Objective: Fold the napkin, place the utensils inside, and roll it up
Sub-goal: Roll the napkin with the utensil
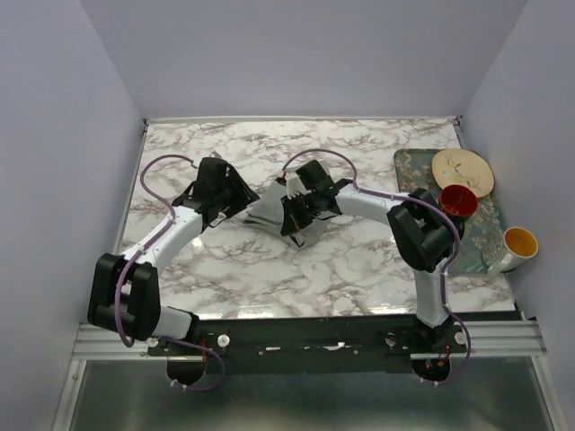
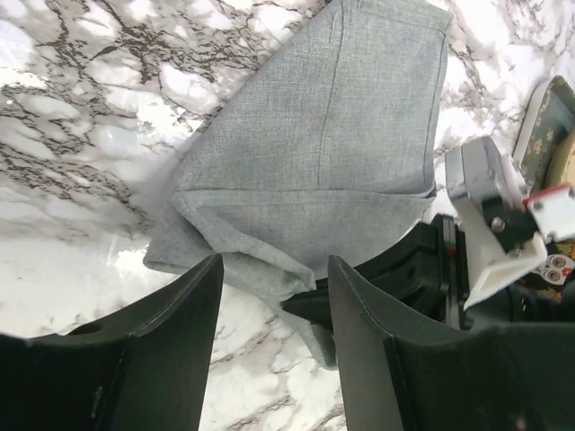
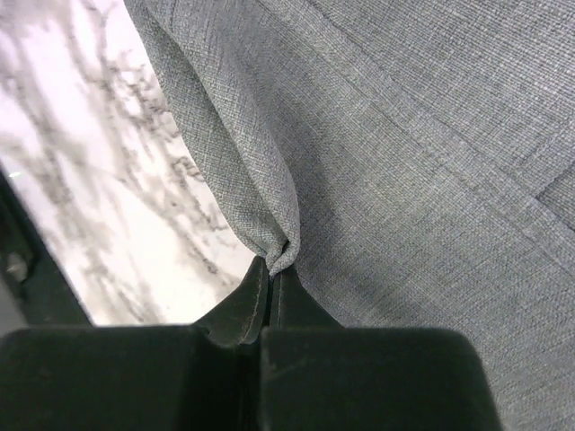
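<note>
The grey-green napkin [image 1: 266,212] lies folded and rumpled on the marble table's middle. In the left wrist view the napkin [image 2: 332,153] shows a folded layer and a bunched near edge. My left gripper [image 2: 274,305] stands open just short of that edge, with nothing between its fingers [image 2: 193,332]. My right gripper [image 3: 274,268] is shut on a pinched fold of the napkin [image 3: 431,162], lifting it slightly off the marble. From above, the left gripper [image 1: 239,203] and the right gripper [image 1: 289,223] flank the cloth. The utensils are out of view.
A floral-patterned grey tray [image 1: 409,166] sits at the table's right edge. It holds a cream plate [image 1: 463,171], a red cup [image 1: 456,199] and a white mug with a yellow inside [image 1: 519,242]. The right arm's body [image 2: 490,206] crowds the left wrist view.
</note>
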Available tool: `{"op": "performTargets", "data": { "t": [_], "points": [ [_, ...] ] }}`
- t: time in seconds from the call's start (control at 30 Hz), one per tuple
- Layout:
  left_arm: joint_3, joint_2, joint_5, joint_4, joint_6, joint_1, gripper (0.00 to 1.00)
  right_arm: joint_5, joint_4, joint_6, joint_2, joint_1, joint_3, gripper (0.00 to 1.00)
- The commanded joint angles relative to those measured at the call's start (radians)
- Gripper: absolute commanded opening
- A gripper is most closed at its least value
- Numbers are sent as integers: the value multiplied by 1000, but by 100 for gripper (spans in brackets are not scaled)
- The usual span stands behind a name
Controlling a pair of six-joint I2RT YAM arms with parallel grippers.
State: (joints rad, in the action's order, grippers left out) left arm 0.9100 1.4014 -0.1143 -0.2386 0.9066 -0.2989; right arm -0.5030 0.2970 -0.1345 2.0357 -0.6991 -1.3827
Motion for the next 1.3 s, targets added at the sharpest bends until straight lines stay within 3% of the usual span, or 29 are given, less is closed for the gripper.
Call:
{"op": "performTargets", "data": {
  "t": [0.0, 0.27, 0.6, 0.8, 1.0, 1.27],
  "points": [
    [-37, -54, 7, -90, -81, 4, 58, -303, 4, -27, 61, 59, -22, 1],
    [-65, -76, -56, -140, 28, -29, 66, -431, 5, -99, 173, 93, -82, 1],
    [-48, -41, -35, -133, -5, -66, 67, -267, 51, -62, 139, 96, -79, 0],
    [-117, -12, -131, -15, 46, -97, 66, -131, 57, -30, 60, 92, -56, 0],
    [-155, -12, -108, 62, 185, -97, 83, -89, 94, -7, 52, 78, -79, 0],
    [-143, 97, -142, 136, 328, -100, 87, -88, 82, -19, 63, 69, -72, 1]
  ]
}}
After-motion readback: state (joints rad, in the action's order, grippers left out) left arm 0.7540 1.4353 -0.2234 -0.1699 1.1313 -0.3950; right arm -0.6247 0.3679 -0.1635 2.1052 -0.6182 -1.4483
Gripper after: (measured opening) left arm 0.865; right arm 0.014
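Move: The left hand, open and empty, hovers above the napkin. The napkin's near folded edge lies about 4 cm back, 5 cm to its right and 10 cm below; the napkin's left corner lies 2 cm back, straight beneath, equally low. That near edge is about 2 cm ahead and 5 cm to the left of the right hand, which already pinches the napkin. The flat rest of the napkin is about 10 cm ahead and 6 cm to the right of the right fingertips. Back and down first, then to the right and lower still, the left hand closes in on the napkin's near edge beside the right fingers, roughly 8 cm in all; it opens wider and tips its fingers some 15 degrees further down. The right hand keeps its pinch, dipping a little as its wrist twists about 20 degrees, then untwists partly as it rises and eases 2 cm forward. ##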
